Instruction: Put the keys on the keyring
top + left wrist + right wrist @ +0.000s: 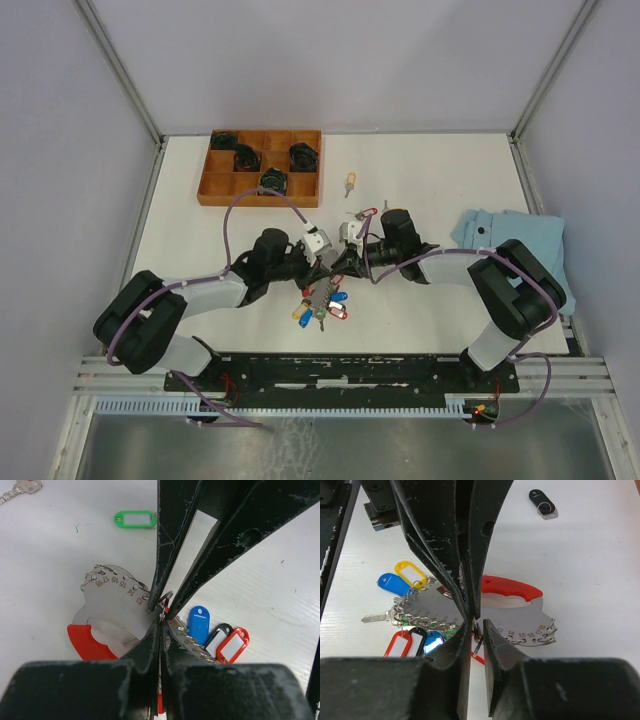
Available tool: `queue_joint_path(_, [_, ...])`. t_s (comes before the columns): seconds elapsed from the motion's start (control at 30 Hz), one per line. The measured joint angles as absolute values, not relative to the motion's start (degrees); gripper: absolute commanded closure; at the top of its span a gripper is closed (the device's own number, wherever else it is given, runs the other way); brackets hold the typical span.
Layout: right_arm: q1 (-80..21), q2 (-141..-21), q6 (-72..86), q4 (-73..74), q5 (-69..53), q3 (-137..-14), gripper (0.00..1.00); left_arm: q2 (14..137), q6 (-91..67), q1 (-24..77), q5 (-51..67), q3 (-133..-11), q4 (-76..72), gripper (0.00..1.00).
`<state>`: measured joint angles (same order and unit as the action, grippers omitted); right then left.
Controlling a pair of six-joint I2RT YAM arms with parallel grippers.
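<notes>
The keyring lies between the two arms. It is a silver numbered plate with a red handle and blue, yellow, red and black tags on small rings. My left gripper is shut on a small metal ring, its tips at the plate's edge. My right gripper meets it from the other side, jaws narrowly open around a small split ring. Loose keys lie further back: a yellow-tagged key and a red-tagged key. A green tag lies beyond the plate.
A wooden compartment tray holding black parts stands at the back left. A blue cloth lies at the right edge. A small black fob rests on the table beyond the keyring.
</notes>
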<state>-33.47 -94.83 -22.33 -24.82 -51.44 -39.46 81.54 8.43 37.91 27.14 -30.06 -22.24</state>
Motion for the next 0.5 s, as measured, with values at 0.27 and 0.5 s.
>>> queue_joint_path(0.27, [-33.65,-94.85,-22.35,-24.45,-52.51,-39.97,0.99,81.54,8.43,38.04,27.09,-30.44,-22.15,0.92])
queue_joint_path(0.5, [-33.61,-94.85,-20.1,-26.7,-53.32,-39.88,0.99,81.47,7.2,35.86,29.17,-27.07,-28.42,0.71])
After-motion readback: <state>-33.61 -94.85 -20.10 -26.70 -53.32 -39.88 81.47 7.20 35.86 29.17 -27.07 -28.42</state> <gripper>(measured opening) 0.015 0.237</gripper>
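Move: The small metal loop at the keyring is already pinched in the left fingertips, and it stands between the right gripper's slightly open fingers, within 1 cm of either hand. The numbered keyring plate lies some 6 cm below, its middle about 2 cm back and 2 cm left. From the right hand, a blue tag lies about 5 cm back and 1 cm right, a green tag roughly 3 cm ahead and 8 cm right, both about 6 cm down. Hold the left gripper still with its pinch on the loop while the right gripper, nearly in place, shuts its fingers on the loop. Once they are shut, open the left fingers about a fifth of their range and begin to ease that hand off to the left, under 1 cm, as the right keeps its grip and rises about 1 cm. ##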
